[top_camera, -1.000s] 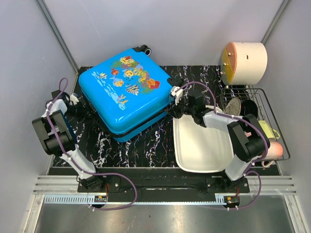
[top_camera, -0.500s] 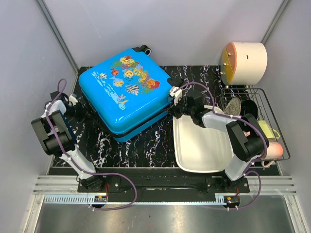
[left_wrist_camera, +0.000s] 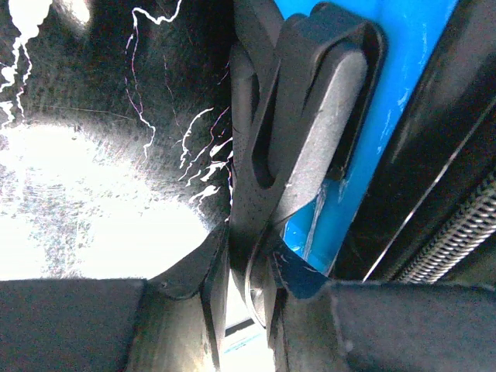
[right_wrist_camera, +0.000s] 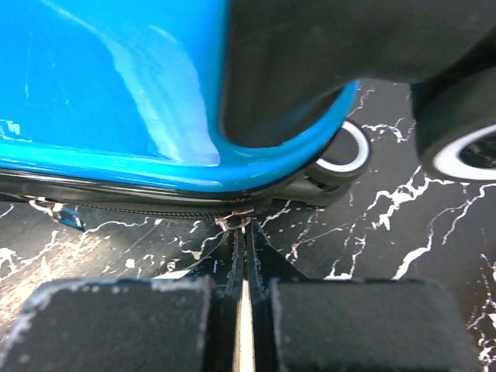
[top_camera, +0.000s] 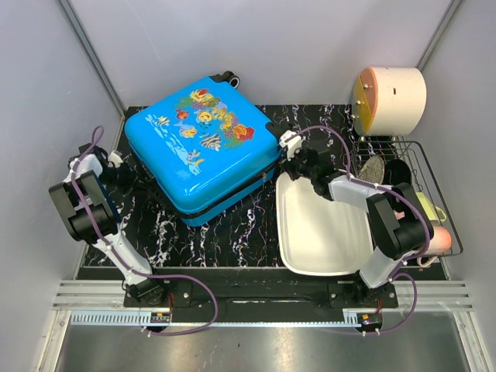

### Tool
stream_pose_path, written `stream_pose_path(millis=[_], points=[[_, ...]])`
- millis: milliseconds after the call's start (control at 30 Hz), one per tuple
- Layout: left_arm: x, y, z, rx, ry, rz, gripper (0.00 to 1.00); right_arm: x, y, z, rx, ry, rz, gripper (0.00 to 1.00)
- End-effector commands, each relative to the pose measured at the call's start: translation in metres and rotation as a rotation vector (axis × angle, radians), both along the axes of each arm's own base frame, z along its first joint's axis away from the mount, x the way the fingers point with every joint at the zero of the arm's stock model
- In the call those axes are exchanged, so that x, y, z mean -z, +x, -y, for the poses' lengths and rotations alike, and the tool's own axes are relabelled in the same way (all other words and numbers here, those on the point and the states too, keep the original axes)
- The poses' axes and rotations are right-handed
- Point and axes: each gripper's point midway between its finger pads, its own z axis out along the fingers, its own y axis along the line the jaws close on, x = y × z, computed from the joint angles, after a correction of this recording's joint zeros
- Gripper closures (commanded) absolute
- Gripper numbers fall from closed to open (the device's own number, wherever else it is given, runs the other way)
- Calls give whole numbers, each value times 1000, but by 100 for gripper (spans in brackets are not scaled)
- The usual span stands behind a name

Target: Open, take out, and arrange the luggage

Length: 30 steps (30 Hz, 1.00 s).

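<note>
The luggage [top_camera: 200,147], a bright blue fish-print suitcase, lies flat and closed on the black marbled mat [top_camera: 232,232]. My left gripper [top_camera: 128,177] is at its left side, shut on the black carry handle [left_wrist_camera: 310,116], whose lower end sits between the jaws of the left gripper [left_wrist_camera: 246,263]. My right gripper [top_camera: 277,164] is at the suitcase's right corner near the wheels [right_wrist_camera: 341,159]. In the right wrist view the right gripper [right_wrist_camera: 243,236] is shut on the small metal zipper pull [right_wrist_camera: 236,219], just below the blue shell [right_wrist_camera: 116,85].
A white rectangular basin [top_camera: 322,232] lies right of the suitcase under my right arm. A wire rack [top_camera: 403,194] with small items stands at the far right, with a cream cylinder [top_camera: 391,99] behind it. Grey walls close in on both sides.
My right gripper has shut on the zipper pull and shifted a little to the right and away. The left gripper has kept its hold on the handle.
</note>
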Motion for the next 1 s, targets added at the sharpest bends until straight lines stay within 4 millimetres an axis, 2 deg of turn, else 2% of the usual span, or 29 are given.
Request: stream_pose_path(millis=[0,100,133,167,233,300,333,400,433,467,533,567,767,833,867,967], points=[[9,22,-74,-96,242,35,100,-78,45,36,124,11,284,100],[5,35,-84,-92,258,58,100,-75,53,48,122,17,278,100],[3,39,-85,-88,258,67,100,-80,57,51,120,26,293,100],[2,42,-87,-77,265,78,100,-76,60,53,102,33,283,100],[0,51,-88,-55,265,96,100,-84,67,52,85,57,311,100],[-1,58,-91,-31,275,104,100,-83,69,47,43,84,322,100],[-1,62,-89,-14,273,110,100,-92,72,45,34,104,368,100],[-1,69,-91,3,277,117,100,-92,72,40,10,133,396,100],[-1,73,-89,12,272,124,100,-101,74,39,5,148,443,100],[0,76,-89,17,273,127,100,-96,77,38,8,152,444,100],[1,85,-89,34,276,129,100,-107,84,39,18,165,506,100],[3,87,-89,38,278,130,100,-104,89,41,31,164,521,100],[5,105,-86,72,269,150,100,-121,117,55,110,219,633,100],[4,111,-80,89,252,167,100,-129,123,52,98,247,667,100],[5,113,-78,92,244,167,100,-120,124,46,67,256,658,100],[7,119,-70,115,234,180,100,-116,124,34,13,335,672,100]])
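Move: The right hand's closed fingers are at the copper-coloured zipper pull by the luggage's right corner. The nearer luggage wheel, on the far side of that corner, is about 8 cm ahead, 3 cm left and 4 cm higher. The far wheel is roughly 24 cm ahead and 18 left, and the white tray's middle some 19 back, 11 right and 9 lower. The left hand holds the side handle; the luggage's middle is about 10 cm ahead and 23 right of it. Forward, after a short drift to the right, the right hand goes about 7 cm around the luggage's corner towards the nearer wheel, fingers shut on the zipper pull and drawing it along the seam while they tip up some 20 degrees towards level. The left hand keeps its grip on the side handle and pulls it forward and left, about 7 cm in all. ##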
